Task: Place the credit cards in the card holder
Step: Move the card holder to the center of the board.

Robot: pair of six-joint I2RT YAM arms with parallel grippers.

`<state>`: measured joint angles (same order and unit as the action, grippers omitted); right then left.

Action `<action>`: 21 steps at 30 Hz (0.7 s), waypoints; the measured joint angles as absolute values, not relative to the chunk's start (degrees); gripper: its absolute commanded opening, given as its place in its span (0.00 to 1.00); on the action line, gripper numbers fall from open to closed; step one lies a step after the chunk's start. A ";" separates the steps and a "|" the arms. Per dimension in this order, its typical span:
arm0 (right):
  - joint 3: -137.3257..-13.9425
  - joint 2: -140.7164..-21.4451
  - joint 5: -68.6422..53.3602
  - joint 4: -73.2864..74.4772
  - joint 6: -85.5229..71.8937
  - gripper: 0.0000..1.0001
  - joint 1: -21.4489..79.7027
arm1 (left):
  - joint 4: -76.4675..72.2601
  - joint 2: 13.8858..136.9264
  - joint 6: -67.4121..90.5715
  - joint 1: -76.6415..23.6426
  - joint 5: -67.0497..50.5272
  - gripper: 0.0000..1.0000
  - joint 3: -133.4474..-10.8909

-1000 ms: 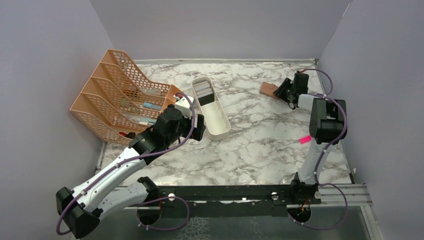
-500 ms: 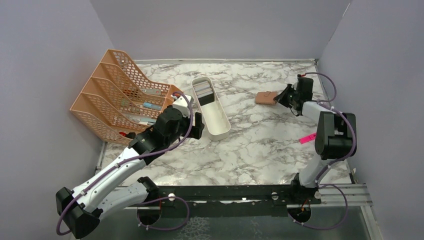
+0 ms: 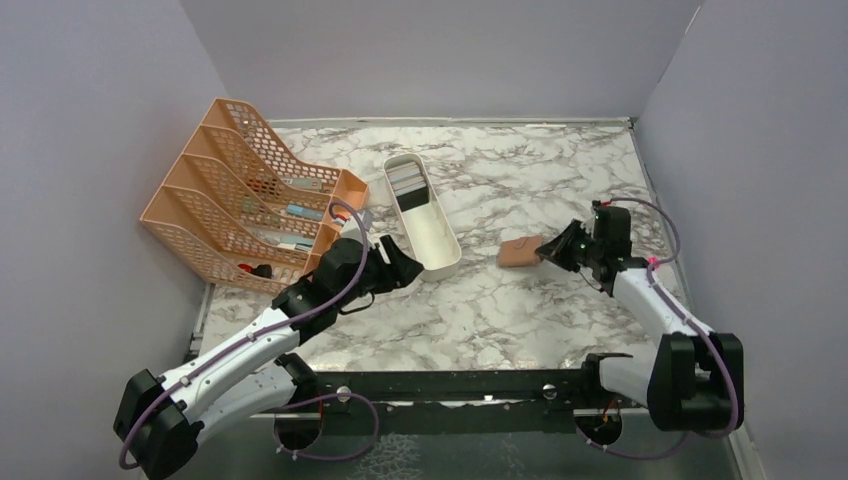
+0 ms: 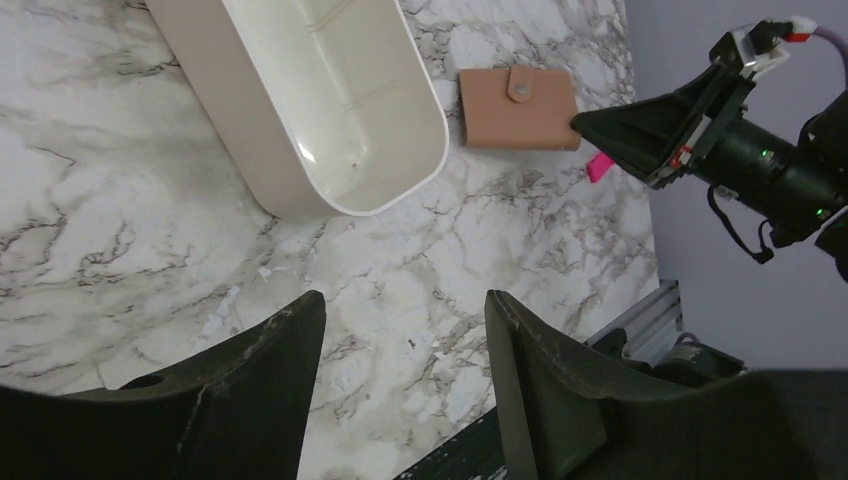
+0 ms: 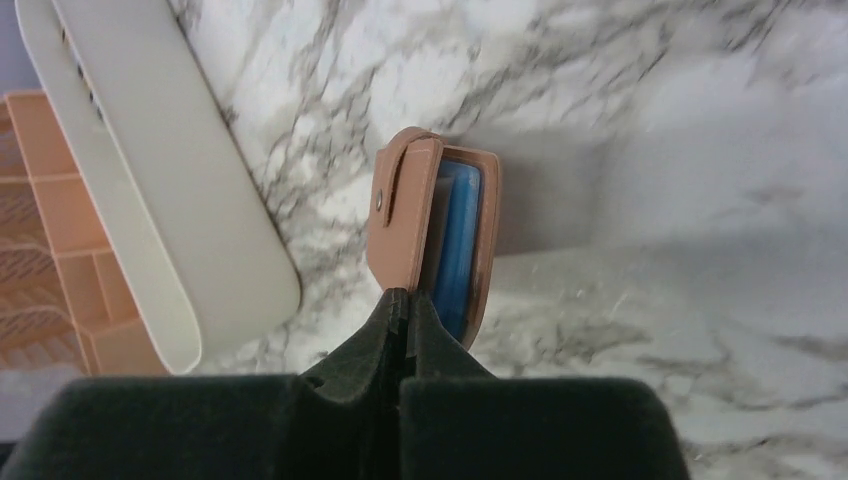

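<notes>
The tan card holder (image 3: 518, 253) with its snap button lies right of the white tray's near end, low over or on the table. It also shows in the left wrist view (image 4: 518, 108). My right gripper (image 3: 545, 252) is shut on its right edge; in the right wrist view (image 5: 403, 300) the tips pinch the flap of the card holder (image 5: 405, 215), and a blue layer (image 5: 457, 245) shows inside. The credit cards (image 3: 406, 179) lie stacked in the tray's far end. My left gripper (image 3: 400, 268) is open and empty over bare marble (image 4: 405, 300).
The white oblong tray (image 3: 437, 243) lies diagonally mid-table; its near half is bare (image 4: 330, 90). The orange mesh file rack (image 3: 240, 190) stands at the left. A pink highlighter (image 4: 598, 167) lies beneath my right gripper. Walls close in the sides and back.
My right gripper has brought the card holder from the far right corner towards the near middle of the table. My left gripper has drawn back and down, towards the tray's near end.
</notes>
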<state>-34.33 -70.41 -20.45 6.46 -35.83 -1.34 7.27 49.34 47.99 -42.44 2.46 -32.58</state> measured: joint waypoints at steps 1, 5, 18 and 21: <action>-32.73 -67.77 -20.75 7.57 -36.64 0.01 -0.30 | 6.68 49.43 49.32 -42.44 2.00 0.62 -31.88; -28.77 -60.62 -21.34 11.35 -39.70 0.12 4.80 | 5.45 49.95 51.20 -42.44 1.87 0.63 -31.57; -26.00 -55.20 -23.77 19.59 -43.72 0.46 14.17 | 10.00 54.83 42.22 -42.44 -0.45 0.68 -37.41; -28.69 -56.82 -22.76 20.71 -42.30 0.58 14.22 | 10.90 54.87 40.86 -42.44 -1.06 0.68 -37.56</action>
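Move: The right hand still pinches the card holder by its right-hand edge, off the board. The patch of open board where the card holder will go lies about 7 cm back and 10 cm left of that hand, some 5 cm below. The white bin's middle is roughly 14 cm ahead and 27 cm left, the pink strip about 21 cm to the right and level with the hand. From the left hand the patch is about 21 cm right, about level fore and aft, 15 cm below. Back and to the left, the right hand carries the card holder some 10 cm back and 7 cm left, nearly level, slowing as it goes. The wrist turns about 15 degrees, mostly counter-clockwise, while the fingers open to roughly half, let go of the card holder and stay a few centimetres above the board, just behind and to the right of it. ##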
